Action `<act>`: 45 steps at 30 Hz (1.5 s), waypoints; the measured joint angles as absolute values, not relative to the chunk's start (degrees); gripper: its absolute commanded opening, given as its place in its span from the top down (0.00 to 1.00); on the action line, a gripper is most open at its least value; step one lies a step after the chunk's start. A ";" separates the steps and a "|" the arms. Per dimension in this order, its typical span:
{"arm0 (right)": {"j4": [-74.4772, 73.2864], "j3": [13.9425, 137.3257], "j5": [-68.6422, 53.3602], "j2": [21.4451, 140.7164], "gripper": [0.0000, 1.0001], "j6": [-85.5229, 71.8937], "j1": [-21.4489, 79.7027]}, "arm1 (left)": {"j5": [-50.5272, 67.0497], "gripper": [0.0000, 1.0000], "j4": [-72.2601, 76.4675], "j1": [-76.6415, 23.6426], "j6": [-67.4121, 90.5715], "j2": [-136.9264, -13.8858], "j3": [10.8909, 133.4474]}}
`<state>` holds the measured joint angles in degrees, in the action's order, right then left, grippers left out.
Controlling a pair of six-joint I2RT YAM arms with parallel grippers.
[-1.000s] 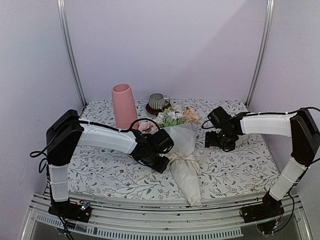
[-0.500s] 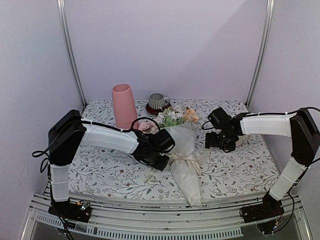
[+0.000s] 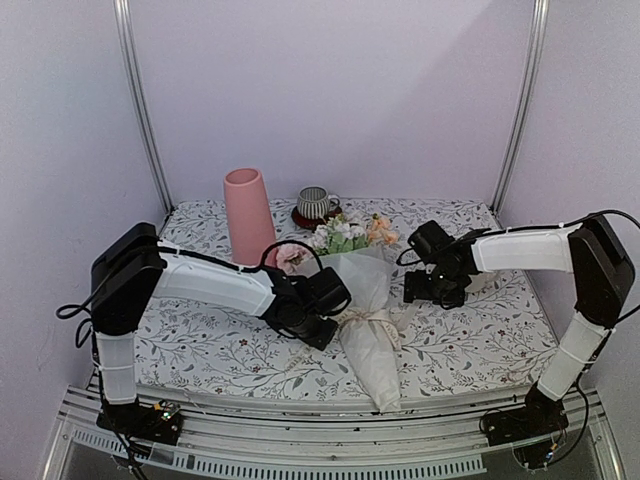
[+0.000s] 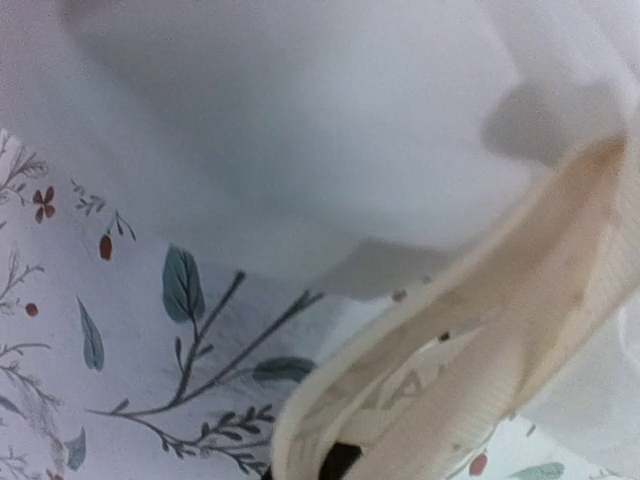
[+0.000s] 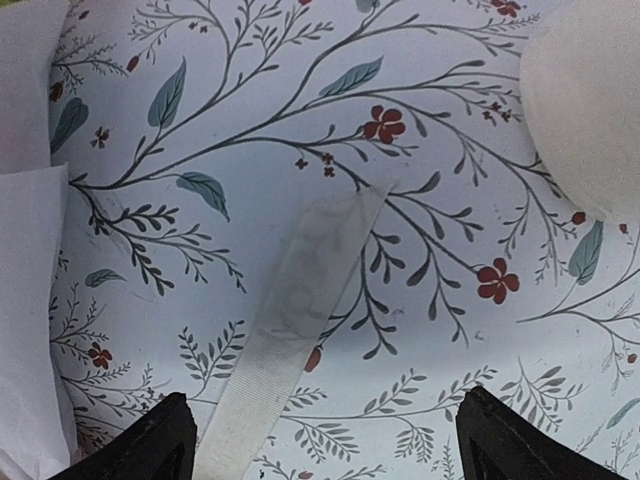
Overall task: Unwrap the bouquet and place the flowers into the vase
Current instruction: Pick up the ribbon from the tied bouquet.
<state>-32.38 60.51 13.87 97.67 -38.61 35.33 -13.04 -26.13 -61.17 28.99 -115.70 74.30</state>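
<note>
The bouquet (image 3: 368, 335) lies on the table, a white paper cone with its narrow end toward the front edge. Its flowers (image 3: 345, 236) point toward the back. A cream ribbon bow (image 3: 373, 322) ties the cone. My left gripper (image 3: 325, 333) sits at the bow's left side. In the left wrist view a ribbon loop (image 4: 480, 330) runs down into my left gripper (image 4: 335, 465), which is shut on it. My right gripper (image 3: 418, 290) hovers open right of the bouquet. A flat ribbon tail (image 5: 300, 300) lies between its fingers (image 5: 130, 440). The pink vase (image 3: 248, 212) stands upright at the back left.
A grey striped mug (image 3: 317, 203) on a dark red coaster stands behind the flowers. A pale rounded object (image 5: 590, 100) sits close to the right gripper, largely hidden behind the right arm in the top view. A floral cloth (image 3: 200, 340) covers the table, with walls close on three sides.
My left gripper has shut on the ribbon at the bow. The right gripper has shifted slightly left toward the bouquet and stays open.
</note>
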 measured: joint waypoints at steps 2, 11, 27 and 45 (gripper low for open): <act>-32.93 61.89 14.11 99.94 0.09 -39.05 36.07 | -13.28 1.00 -26.96 -62.26 28.99 -115.02 73.73; -33.56 64.99 14.22 105.01 0.19 -40.84 38.63 | -15.20 1.00 -29.21 -66.28 29.10 -110.02 71.35; -33.28 66.52 12.91 108.25 0.91 -41.60 38.85 | -16.21 1.00 -26.76 -67.24 28.51 -106.06 70.30; -34.52 64.84 16.95 98.28 0.98 -43.07 38.96 | -17.21 1.00 -26.39 -67.29 28.14 -101.97 69.34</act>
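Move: The ribbon's right tail lies about 4 cm to the left of my open right hand, level fore and aft, some 4 cm below. From this hand the ribbon's knot is about 10 cm to the left and 2 cm back, the cream mug roughly 9 cm right and 7 cm ahead. My left hand already grips the other side of the ribbon; the knot sits about 9 cm right of it, 3 cm ahead and slightly higher. I keep the ribbon pinched in my left hand and pull, first back about 3.5 cm, then up some 7 cm. Meanwhile my right hand goes left and down, about 3.5 cm each, onto the free right tail, shuts its fingers on it, then lifts it quickly by over 5 cm, easing slightly back to the right. ##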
